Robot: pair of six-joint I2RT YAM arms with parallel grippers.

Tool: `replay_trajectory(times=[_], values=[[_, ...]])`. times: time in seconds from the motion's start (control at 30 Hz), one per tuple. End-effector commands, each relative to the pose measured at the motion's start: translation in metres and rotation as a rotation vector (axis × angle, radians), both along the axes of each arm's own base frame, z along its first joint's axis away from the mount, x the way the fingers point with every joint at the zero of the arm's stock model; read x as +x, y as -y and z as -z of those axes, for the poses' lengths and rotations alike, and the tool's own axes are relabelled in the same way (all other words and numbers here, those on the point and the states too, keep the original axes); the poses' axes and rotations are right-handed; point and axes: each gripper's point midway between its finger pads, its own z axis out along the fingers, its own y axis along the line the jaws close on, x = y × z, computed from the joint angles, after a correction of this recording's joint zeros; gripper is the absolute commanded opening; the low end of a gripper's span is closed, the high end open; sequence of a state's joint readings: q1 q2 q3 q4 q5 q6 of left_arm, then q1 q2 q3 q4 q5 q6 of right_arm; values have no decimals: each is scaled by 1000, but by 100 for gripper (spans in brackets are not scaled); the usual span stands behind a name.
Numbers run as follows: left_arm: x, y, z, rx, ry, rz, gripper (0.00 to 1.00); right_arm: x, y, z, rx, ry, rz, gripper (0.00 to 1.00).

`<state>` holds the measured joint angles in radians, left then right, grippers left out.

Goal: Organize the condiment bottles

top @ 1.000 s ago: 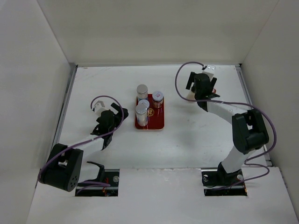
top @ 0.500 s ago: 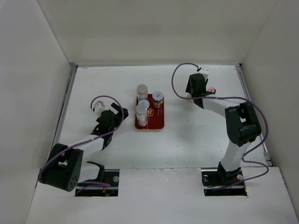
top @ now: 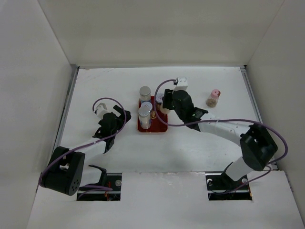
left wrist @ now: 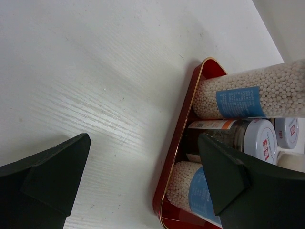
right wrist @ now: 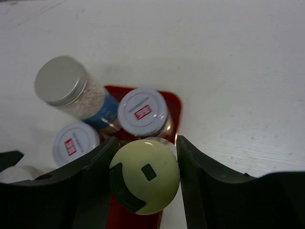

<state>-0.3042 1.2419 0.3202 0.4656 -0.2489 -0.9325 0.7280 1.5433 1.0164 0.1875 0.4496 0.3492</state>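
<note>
My right gripper (top: 165, 101) is shut on a short yellow-capped bottle (right wrist: 144, 176) and holds it over the right side of the dark-red tray (top: 160, 127). In the right wrist view, a silver-capped white bottle with a blue label (right wrist: 62, 80) and two white-lidded jars (right wrist: 143, 112) stand in the tray (right wrist: 174, 104) just beyond it. A pink-capped tan bottle (top: 214, 97) stands alone on the table at the back right. My left gripper (top: 101, 113) is open and empty, left of the tray; its view shows the tray rim (left wrist: 178, 157) and blue-labelled bottles (left wrist: 248, 98).
White walls enclose the table on three sides. The right arm's purple cable loops above the tray. A silver-capped bottle (top: 145, 91) stands at the tray's far end and another (top: 144, 113) in its middle.
My right gripper has swung from the back right to over the tray, carrying the yellow-capped bottle; the pink-capped bottle stays behind on the table. The left arm has not moved.
</note>
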Motion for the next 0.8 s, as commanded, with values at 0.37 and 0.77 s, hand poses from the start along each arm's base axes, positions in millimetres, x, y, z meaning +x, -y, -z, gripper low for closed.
replay_trajectory(times=[0.37, 0.77], values=[[4, 0, -13, -26, 51, -3, 100, 21, -62, 32, 41, -8, -71, 51], [4, 3, -13, -26, 53, 0, 100, 3, 11, -24, 75, 82, 22, 87]])
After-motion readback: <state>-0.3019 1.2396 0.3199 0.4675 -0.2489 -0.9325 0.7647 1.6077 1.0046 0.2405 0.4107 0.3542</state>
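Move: The right hand already holds the yellow-lidded bottle; its free spot in the red tray, by the right rim, lies about 5 cm to the left, level fore and aft, some 14 cm below. The far-right jar stands about 6 cm ahead and 5 left; the middle jar 2 ahead and 12 left; the near tall bottle 3 back and 14 left. For the left hand, that spot is roughly 19 cm right, 5 ahead, a few centimetres lower. Keeping its pinch on the yellow-lidded bottle, the right hand carries it left about 5 cm and sinks some 8 cm into the free spot beside the right rim, fingertips tipping slightly down. There the fingers spread and let go of it, and the emptied hand climbs about 5 cm, easing back to the right. ##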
